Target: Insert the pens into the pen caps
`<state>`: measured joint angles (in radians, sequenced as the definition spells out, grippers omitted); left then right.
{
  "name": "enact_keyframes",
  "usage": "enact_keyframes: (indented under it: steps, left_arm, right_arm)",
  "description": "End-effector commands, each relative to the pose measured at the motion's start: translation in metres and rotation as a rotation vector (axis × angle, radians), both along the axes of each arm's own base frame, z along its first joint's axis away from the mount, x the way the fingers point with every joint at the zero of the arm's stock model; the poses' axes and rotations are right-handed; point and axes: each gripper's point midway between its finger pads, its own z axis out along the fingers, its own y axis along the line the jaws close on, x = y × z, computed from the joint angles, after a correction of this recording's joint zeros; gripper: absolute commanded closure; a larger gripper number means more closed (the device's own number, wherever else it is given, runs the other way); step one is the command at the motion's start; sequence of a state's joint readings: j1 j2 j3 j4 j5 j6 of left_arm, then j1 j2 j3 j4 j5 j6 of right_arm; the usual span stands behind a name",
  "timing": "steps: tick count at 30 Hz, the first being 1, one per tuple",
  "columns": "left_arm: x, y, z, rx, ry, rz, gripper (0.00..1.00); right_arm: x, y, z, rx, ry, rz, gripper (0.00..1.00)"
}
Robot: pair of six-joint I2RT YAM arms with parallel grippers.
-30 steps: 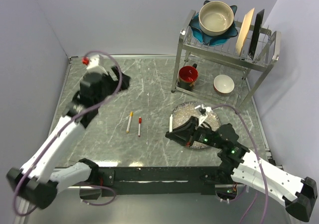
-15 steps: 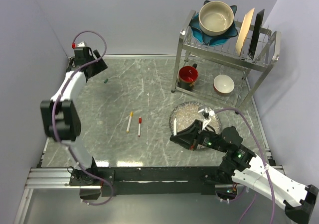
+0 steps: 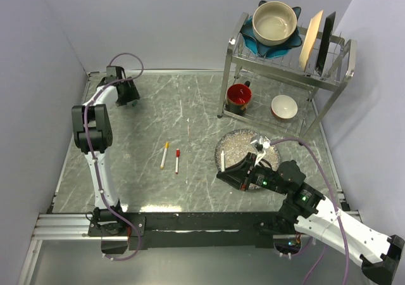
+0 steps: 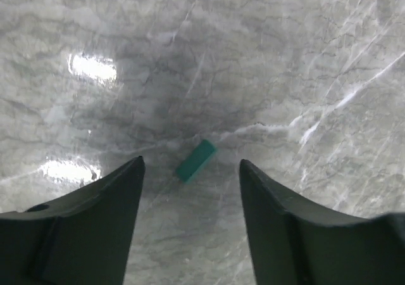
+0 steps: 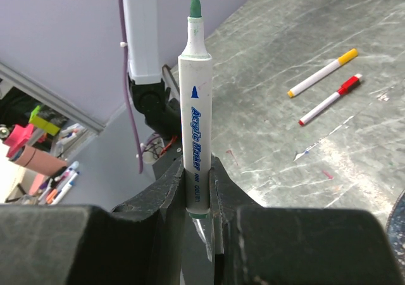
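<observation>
My right gripper (image 5: 197,171) is shut on a white pen (image 5: 195,107) with a bare green tip and holds it upright above the table; in the top view this pen (image 3: 222,160) stands at the gripper (image 3: 229,173). My left gripper (image 4: 191,164) is open, low over the table, with the dark green cap (image 4: 195,160) lying flat between its fingertips, untouched. In the top view the left gripper (image 3: 128,97) is at the back left corner and the cap just shows at its fingertips. A pen with a yellow cap (image 3: 164,154) and a pen with a red cap (image 3: 177,161) lie side by side mid-table.
A round speckled plate (image 3: 243,142) lies under the right arm. A metal dish rack (image 3: 288,57) at the back right holds a bowl, plates, a red mug (image 3: 239,97) and a small bowl. Walls close in on the left and at the back.
My left arm has swung from mid-left to the back left corner and come down over the green cap. My right gripper has shifted slightly right with the pen now upright.
</observation>
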<state>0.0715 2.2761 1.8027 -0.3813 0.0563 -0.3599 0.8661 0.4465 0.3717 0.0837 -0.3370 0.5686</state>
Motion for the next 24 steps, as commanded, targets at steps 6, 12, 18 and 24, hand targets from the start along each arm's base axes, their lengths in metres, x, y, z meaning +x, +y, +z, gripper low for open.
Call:
enact_keyframes:
  steps: [6, 12, 18, 24]
  left_arm:
    - [0.004, -0.004, -0.016, 0.105, 0.033, -0.074, 0.47]
    - [0.003, -0.010, -0.022, 0.190, 0.064, -0.123, 0.50]
    - [-0.008, -0.032, -0.030, 0.204, 0.087, -0.190, 0.60]
    - [-0.013, -0.030, -0.032, 0.239, 0.123, -0.164, 0.69]
  right_arm:
    - [0.006, 0.004, 0.016, 0.031, -0.054, -0.008, 1.00]
    - [0.005, 0.004, 0.019, 0.041, -0.057, -0.005, 1.00]
    - [0.003, 0.002, 0.019, 0.036, -0.055, -0.007, 1.00]
    - [0.001, -0.003, 0.023, 0.048, -0.064, -0.015, 1.00]
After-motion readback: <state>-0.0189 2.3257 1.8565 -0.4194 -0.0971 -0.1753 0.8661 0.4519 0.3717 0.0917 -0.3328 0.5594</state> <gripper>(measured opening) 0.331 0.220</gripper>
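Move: Just beyond the left hand's open fingertips lies the green pen cap, about 2 cm ahead, 3 cm below and level with them sideways. Nothing else is close: the yellow marker lies some 25 cm back and 17 cm to the right, the red marker about 28 cm back and 23 cm to the right, both about 3 cm lower. From the right hand the green cap is roughly 48 cm ahead, 43 cm left and 22 cm below. Closing its fingers to about half their starting gap around the green pen cap, the left hand first sinks about 1 cm, then eases some 1.5 cm to the left. Meanwhile the wrist rolls about 15 degrees, its left side rising, with a slight clockwise turn. The tips come close on either side of the cap but stay apart, with no grip on it yet. ##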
